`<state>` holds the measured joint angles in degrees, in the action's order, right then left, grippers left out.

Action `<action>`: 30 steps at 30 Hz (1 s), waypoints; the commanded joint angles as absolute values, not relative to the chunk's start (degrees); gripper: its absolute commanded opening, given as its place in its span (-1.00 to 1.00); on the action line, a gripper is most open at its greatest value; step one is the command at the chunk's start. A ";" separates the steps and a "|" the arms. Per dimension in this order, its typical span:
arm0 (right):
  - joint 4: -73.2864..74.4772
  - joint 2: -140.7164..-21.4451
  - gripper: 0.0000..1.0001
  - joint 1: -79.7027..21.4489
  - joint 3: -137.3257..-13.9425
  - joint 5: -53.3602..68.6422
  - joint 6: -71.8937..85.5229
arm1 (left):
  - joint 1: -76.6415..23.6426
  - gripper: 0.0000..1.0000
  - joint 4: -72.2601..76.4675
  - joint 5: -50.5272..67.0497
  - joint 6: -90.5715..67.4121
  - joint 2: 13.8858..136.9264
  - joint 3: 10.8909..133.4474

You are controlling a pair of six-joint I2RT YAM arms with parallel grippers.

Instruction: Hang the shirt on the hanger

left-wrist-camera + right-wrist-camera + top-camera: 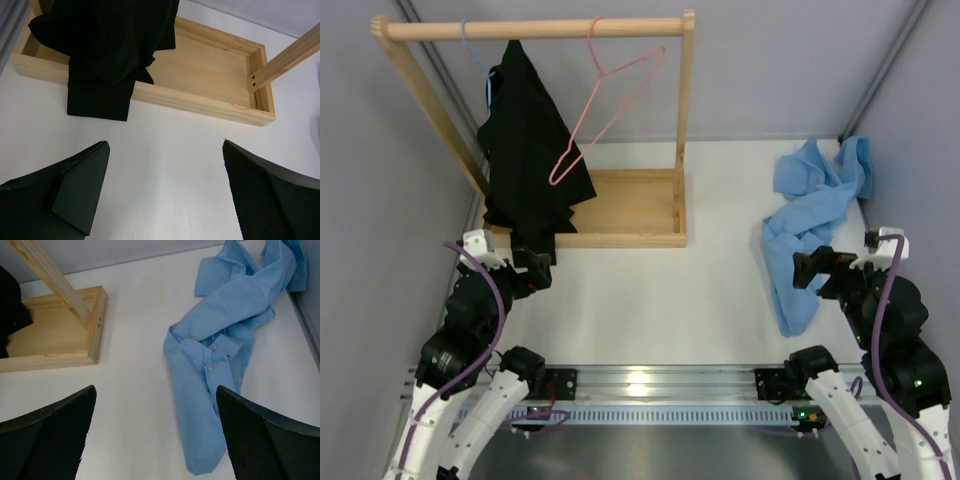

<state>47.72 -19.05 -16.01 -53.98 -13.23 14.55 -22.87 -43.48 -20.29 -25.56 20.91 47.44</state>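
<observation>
The light blue shirt (812, 218) lies crumpled on the white table at the right, stretching from the far right corner toward my right arm; it also shows in the right wrist view (225, 345). The pink wire hanger (605, 105) hangs by its hook from the wooden rail (535, 30), tilted. My right gripper (812, 268) is open and empty, high above the shirt's near end; the shirt lies between and ahead of its fingers (270, 440). My left gripper (535, 268) is open and empty near the rack base.
A black garment (528, 150) hangs on a thin blue hanger (480, 65) at the rail's left and drapes over the wooden rack base (630, 205), also in the left wrist view (200, 75). A rack post (685, 90) stands at the right of the base.
</observation>
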 commanded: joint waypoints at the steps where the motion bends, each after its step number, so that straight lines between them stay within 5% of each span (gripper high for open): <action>1: 44.65 -20.04 0.99 -16.43 -54.23 -13.54 13.89 | -23.03 0.96 -40.43 -20.57 -25.31 21.18 47.02; 15: 34.11 -31.80 0.99 -16.35 -49.83 -20.27 22.32 | -23.03 0.96 -40.43 -20.30 -25.40 20.66 47.11; 22: 28.84 -55.75 0.99 -13.64 -57.91 -33.39 22.41 | -23.03 0.96 -40.43 -19.69 -25.58 21.88 47.11; 30: 24.52 -89.24 0.99 5.62 -74.08 -17.05 21.01 | -23.73 0.96 -40.43 -19.25 -25.66 22.76 47.11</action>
<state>28.38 -79.70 1.17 -68.51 -22.02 21.12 -23.24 -43.46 -19.90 -25.58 22.09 47.42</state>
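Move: The blue shirt lies on the table with its middle some 22 cm ahead of the right hand, 11 cm to its right and 26 cm below. Its near end lies almost under the hand. The wooden rack's near right corner is about 20 cm ahead, 20 cm left and 25 cm down. The pink hanger hangs roughly 35 cm ahead, 36 cm left, at about hand height. From the left hand the shirt's middle is about 20 cm ahead, 64 cm right and 23 cm below. Forward and down, then veering right as well, the right hand reaches out over the blue shirt, gathering speed: a little over 20 cm forward, about 10 cm down and 8 cm right. The wrist tips the fingers down some 25 degrees and turns clockwise about as much. The fingers stay wide open, still above the cloth. ##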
